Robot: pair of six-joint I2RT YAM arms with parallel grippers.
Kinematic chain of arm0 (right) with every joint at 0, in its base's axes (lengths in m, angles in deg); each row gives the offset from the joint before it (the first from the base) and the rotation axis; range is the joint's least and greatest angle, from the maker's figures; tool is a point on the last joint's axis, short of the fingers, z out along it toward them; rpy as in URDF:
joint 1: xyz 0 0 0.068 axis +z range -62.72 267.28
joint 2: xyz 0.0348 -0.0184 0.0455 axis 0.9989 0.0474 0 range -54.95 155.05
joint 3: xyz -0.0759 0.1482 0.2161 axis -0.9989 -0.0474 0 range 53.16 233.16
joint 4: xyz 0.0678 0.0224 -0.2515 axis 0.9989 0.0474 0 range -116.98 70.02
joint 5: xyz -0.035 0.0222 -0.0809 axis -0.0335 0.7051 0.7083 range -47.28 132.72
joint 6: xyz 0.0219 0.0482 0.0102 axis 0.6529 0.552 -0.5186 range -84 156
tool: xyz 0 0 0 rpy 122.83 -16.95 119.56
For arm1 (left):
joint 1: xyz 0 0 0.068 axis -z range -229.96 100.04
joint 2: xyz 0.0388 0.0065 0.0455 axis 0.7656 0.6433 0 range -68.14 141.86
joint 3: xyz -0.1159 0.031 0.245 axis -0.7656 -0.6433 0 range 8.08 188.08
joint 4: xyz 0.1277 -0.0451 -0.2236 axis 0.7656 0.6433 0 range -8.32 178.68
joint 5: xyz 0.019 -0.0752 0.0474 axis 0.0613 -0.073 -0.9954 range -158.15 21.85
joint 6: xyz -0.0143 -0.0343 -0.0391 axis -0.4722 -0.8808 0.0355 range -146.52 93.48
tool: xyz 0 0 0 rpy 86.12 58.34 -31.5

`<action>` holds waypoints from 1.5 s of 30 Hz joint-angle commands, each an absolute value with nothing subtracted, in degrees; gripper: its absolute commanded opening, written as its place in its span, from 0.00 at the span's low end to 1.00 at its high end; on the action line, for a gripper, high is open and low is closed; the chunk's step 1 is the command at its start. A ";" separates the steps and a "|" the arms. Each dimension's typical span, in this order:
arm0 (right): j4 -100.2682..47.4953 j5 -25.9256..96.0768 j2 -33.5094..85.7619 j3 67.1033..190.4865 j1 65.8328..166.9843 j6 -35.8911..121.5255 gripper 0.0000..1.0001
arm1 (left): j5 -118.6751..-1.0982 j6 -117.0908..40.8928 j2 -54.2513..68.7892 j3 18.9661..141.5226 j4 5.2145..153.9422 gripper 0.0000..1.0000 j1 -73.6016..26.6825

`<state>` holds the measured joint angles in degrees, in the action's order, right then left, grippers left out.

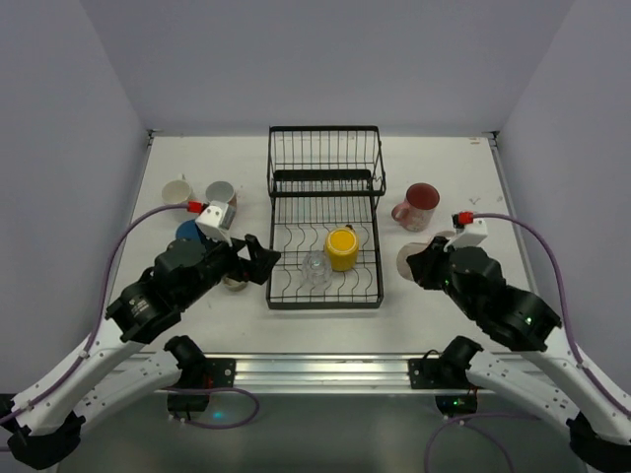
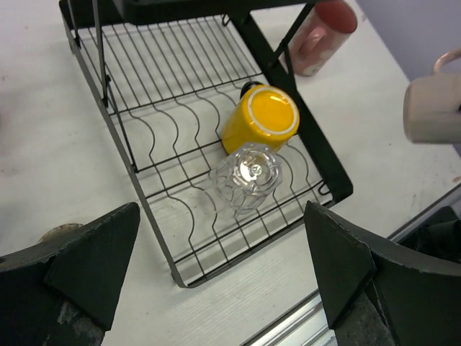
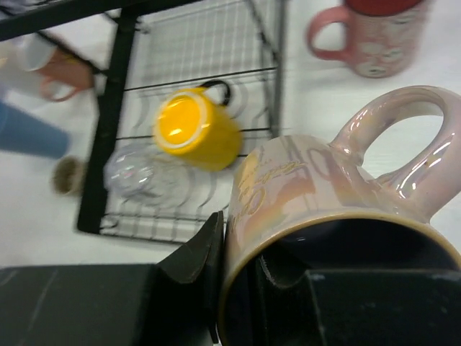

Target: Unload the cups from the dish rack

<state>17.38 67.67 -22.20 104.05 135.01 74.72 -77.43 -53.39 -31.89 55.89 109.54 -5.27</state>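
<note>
The black wire dish rack [image 1: 325, 304] stands mid-table. On its lower tier lie a yellow cup [image 1: 342, 248] and a clear glass cup [image 1: 315, 271], both also in the left wrist view: the yellow cup [image 2: 261, 119] and the glass cup [image 2: 248, 176]. My left gripper [image 1: 258, 261] hangs open at the rack's near left corner, nothing between its fingers [image 2: 94, 267]. Right of the rack, my right gripper [image 3: 241, 267] is shut on the wall of a pale pink mug [image 3: 317, 187], one finger inside and one outside, held above the table.
A pink patterned mug [image 1: 417, 206] with a dark red inside stands right of the rack. Left of the rack stand a white cup [image 1: 175, 190], another mug [image 1: 220, 193], a blue cup [image 1: 187, 232] and a small beige cup [image 1: 235, 283]. A metal rail [image 1: 325, 370] runs along the near edge.
</note>
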 commanded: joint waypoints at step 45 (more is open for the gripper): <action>-6.06 53.18 19.67 101.24 105.56 61.58 0.41 | -81.86 -51.83 7.71 57.99 91.96 1.00 4.18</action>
<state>-3.26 52.13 20.81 101.08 105.85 62.64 -78.89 -53.70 6.84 55.36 94.52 3.86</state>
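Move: Below and to the right of the open left hand stands the clear glass, about 5 cm ahead, 11 cm right and 21 cm down. The yellow mug is some 6 cm farther out and 6 cm right of the glass. The right hand holds the pearly mug; its table spot beside the rack is 12 cm ahead, 5 cm right and 21 cm below. The red mug stands 13 cm beyond that spot, and the yellow mug is about 14 cm ahead and 12 cm left of the right hand. Lowering the pearly mug, the right hand goes about 16 cm down and 13 cm forward, swinging slightly right early on and tipping down some 25 degrees; once low it stops and its fingers start to part at the rim, one still inside. The left hand, fingers already wide, sinks about 15 cm, first nearly straight, then swinging 10 cm right over the rack to the glass, nosing down and rolling its left side up. ##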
